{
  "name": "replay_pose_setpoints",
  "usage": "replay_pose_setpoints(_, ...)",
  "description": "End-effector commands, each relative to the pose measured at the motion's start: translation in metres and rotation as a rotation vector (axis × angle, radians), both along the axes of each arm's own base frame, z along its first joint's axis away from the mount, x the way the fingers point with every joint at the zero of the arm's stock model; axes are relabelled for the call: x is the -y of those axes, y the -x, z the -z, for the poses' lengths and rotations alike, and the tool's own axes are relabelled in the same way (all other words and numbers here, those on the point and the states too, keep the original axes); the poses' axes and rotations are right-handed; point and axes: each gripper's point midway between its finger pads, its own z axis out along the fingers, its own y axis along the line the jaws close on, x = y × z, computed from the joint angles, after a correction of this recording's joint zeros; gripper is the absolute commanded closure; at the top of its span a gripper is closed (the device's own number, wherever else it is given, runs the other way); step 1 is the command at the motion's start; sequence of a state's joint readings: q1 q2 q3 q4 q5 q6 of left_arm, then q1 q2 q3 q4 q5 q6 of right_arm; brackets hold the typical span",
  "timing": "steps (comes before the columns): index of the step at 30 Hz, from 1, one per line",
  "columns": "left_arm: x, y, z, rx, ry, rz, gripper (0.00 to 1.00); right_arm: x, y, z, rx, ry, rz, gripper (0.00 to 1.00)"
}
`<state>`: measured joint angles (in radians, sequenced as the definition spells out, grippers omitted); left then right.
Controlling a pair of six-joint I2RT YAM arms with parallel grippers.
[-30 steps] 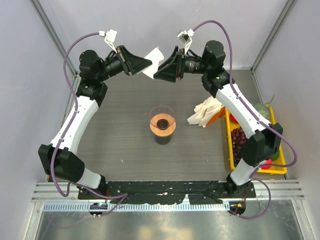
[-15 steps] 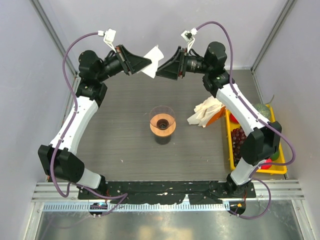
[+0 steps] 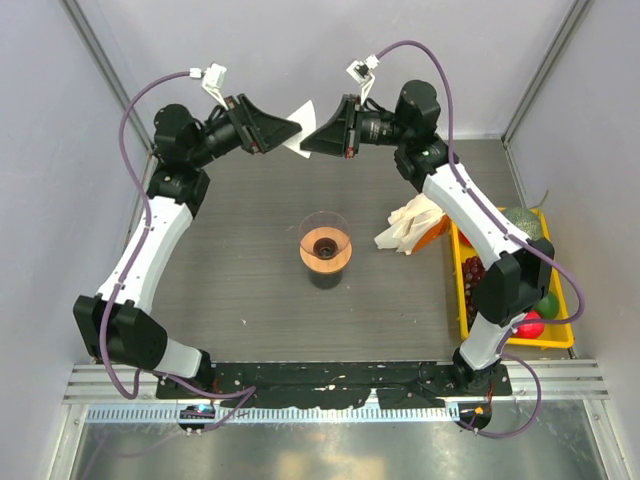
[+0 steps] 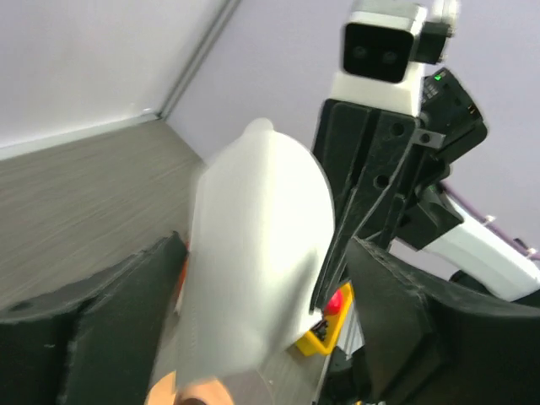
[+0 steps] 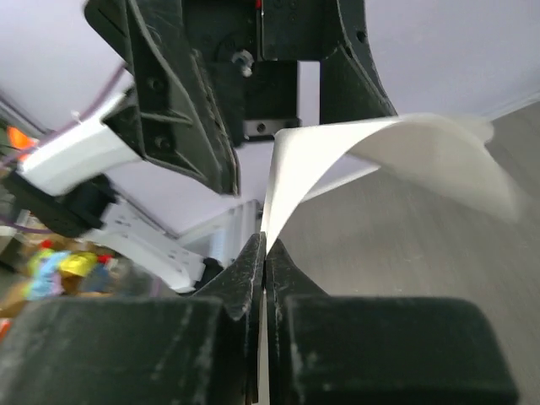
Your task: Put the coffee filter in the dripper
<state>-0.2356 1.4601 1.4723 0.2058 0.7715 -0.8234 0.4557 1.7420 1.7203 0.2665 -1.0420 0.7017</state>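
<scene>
The coffee filter [image 3: 302,116], a thin white paper cone, hangs in the air at the back of the table between my two grippers. My right gripper [image 3: 306,140] is shut on its edge; the right wrist view shows the jaws [image 5: 264,245] pinched on the paper [image 5: 405,143]. My left gripper [image 3: 297,127] faces it from the left. In the left wrist view its fingers stand wide apart [image 4: 266,249] with the filter [image 4: 253,253] between them. The dripper [image 3: 325,245], a clear cone with a tan wooden ring, stands at the table's middle, well below the filter.
A ruffled bunch of white filters [image 3: 410,225] lies to the right of the dripper. A yellow fruit tray [image 3: 459,300] with grapes [image 3: 478,275] runs along the right edge. The back wall is close behind both grippers.
Both grippers have moved slightly left and up with the filter. Less of the filter shows between them now.
</scene>
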Motion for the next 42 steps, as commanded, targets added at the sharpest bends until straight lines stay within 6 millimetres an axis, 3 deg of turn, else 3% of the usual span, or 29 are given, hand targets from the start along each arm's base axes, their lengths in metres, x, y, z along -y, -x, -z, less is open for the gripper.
replay_pose_setpoints(1,-0.044,0.007,-0.01,0.011,-0.024,-0.11,0.01,0.022,0.003,-0.006,0.18,0.138,0.066,0.95)
replay_pose_setpoints(3,-0.064,0.007,-0.004,0.007,-0.072,-0.167,0.01,0.038,0.001,0.016,0.286,0.3,0.118,0.95)
replay_pose_setpoints(4,-0.074,0.006,0.001,0.034,-0.135,-0.208,0.01,0.041,0.002,0.011,0.359,0.339,0.132,0.95)
replay_pose_setpoints(5,-0.08,0.007,0.009,0.033,-0.203,-0.232,0.01,0.054,-0.002,0.037,0.427,0.478,0.148,0.95)
replay_pose_setpoints(6,-0.083,0.01,0.018,0.013,-0.258,-0.238,0.01,0.057,-0.002,0.035,0.513,0.528,0.156,0.95)
replay_pose_setpoints(7,-0.084,0.014,0.023,-0.002,-0.287,-0.231,0.01,0.068,-0.003,0.05,0.574,0.631,0.151,0.95)
replay_pose_setpoints(9,-0.08,0.024,0.032,-0.05,-0.298,-0.176,0.01,0.08,-0.007,0.06,0.678,0.728,0.165,0.95)
replay_pose_setpoints(12,-0.062,0.047,0.024,-0.043,-0.225,-0.017,0.01,0.094,-0.009,0.059,0.823,0.813,0.194,0.95)
replay_pose_setpoints(14,-0.059,0.051,0.014,-0.012,-0.169,-0.002,0.01,0.098,-0.012,0.057,0.906,0.862,0.241,0.95)
replay_pose_setpoints(15,-0.059,0.051,0.013,-0.031,-0.149,-0.02,0.01,0.105,-0.014,0.045,0.954,0.889,0.308,0.95)
replay_pose_setpoints(16,-0.059,0.049,0.01,-0.057,-0.132,-0.036,0.01,0.11,-0.024,0.046,0.985,0.935,0.38,0.95)
replay_pose_setpoints(17,-0.059,0.048,0.006,-0.105,-0.1,-0.057,0.01,0.108,-0.02,0.034,1.027,0.919,0.427,0.95)
replay_pose_setpoints(18,-0.056,0.048,0.008,-0.142,-0.083,-0.054,0.01,0.113,-0.03,0.034,1.045,0.956,0.511,0.95)
replay_pose_setpoints(19,-0.055,0.045,0.007,-0.202,-0.041,-0.083,0.01,0.11,-0.024,0.028,1.068,0.947,0.532,0.95)
replay_pose_setpoints(20,-0.052,0.044,0.011,-0.244,-0.025,-0.104,0.01,0.114,-0.03,0.026,1.073,0.963,0.601,0.95)
replay_pose_setpoints(26,-0.035,0.031,0.0,-0.316,0.044,-0.161,0.01,0.113,-0.032,0.011,1.12,0.978,0.809,0.95)
replay_pose_setpoints(33,0.001,0.024,-0.012,-0.363,0.093,-0.119,0.01,0.1,-0.033,0.007,1.147,1.027,0.869,0.95)
replay_pose_setpoints(42,0.025,0.01,-0.008,-0.417,0.152,-0.076,0.01,0.09,-0.025,0.007,1.248,1.046,0.896,0.95)
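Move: The filter stands between the two hands, pinched by the right and with the left hand's fingers already opening around it: about 3 cm to the left hand's right, and some 3 cm left and 2 cm ahead of the right hand. The dripper is about 14 cm back, 7 cm right and 36 cm below the left hand. From the right hand, the dripper lies about 11 cm back, level sideways and 34 cm lower, and the filter stack 19 cm right, straight below. The filter stays pinched in the shut right fingers, which carry it about 9 cm right while dipping then partly rising, and swing some 100 degrees from pointing left to mostly forward. The left hand finishes opening, draws off about 8 cm left, then comes back right, a little lower and tipping down, its open fingers nearing the filter again. ##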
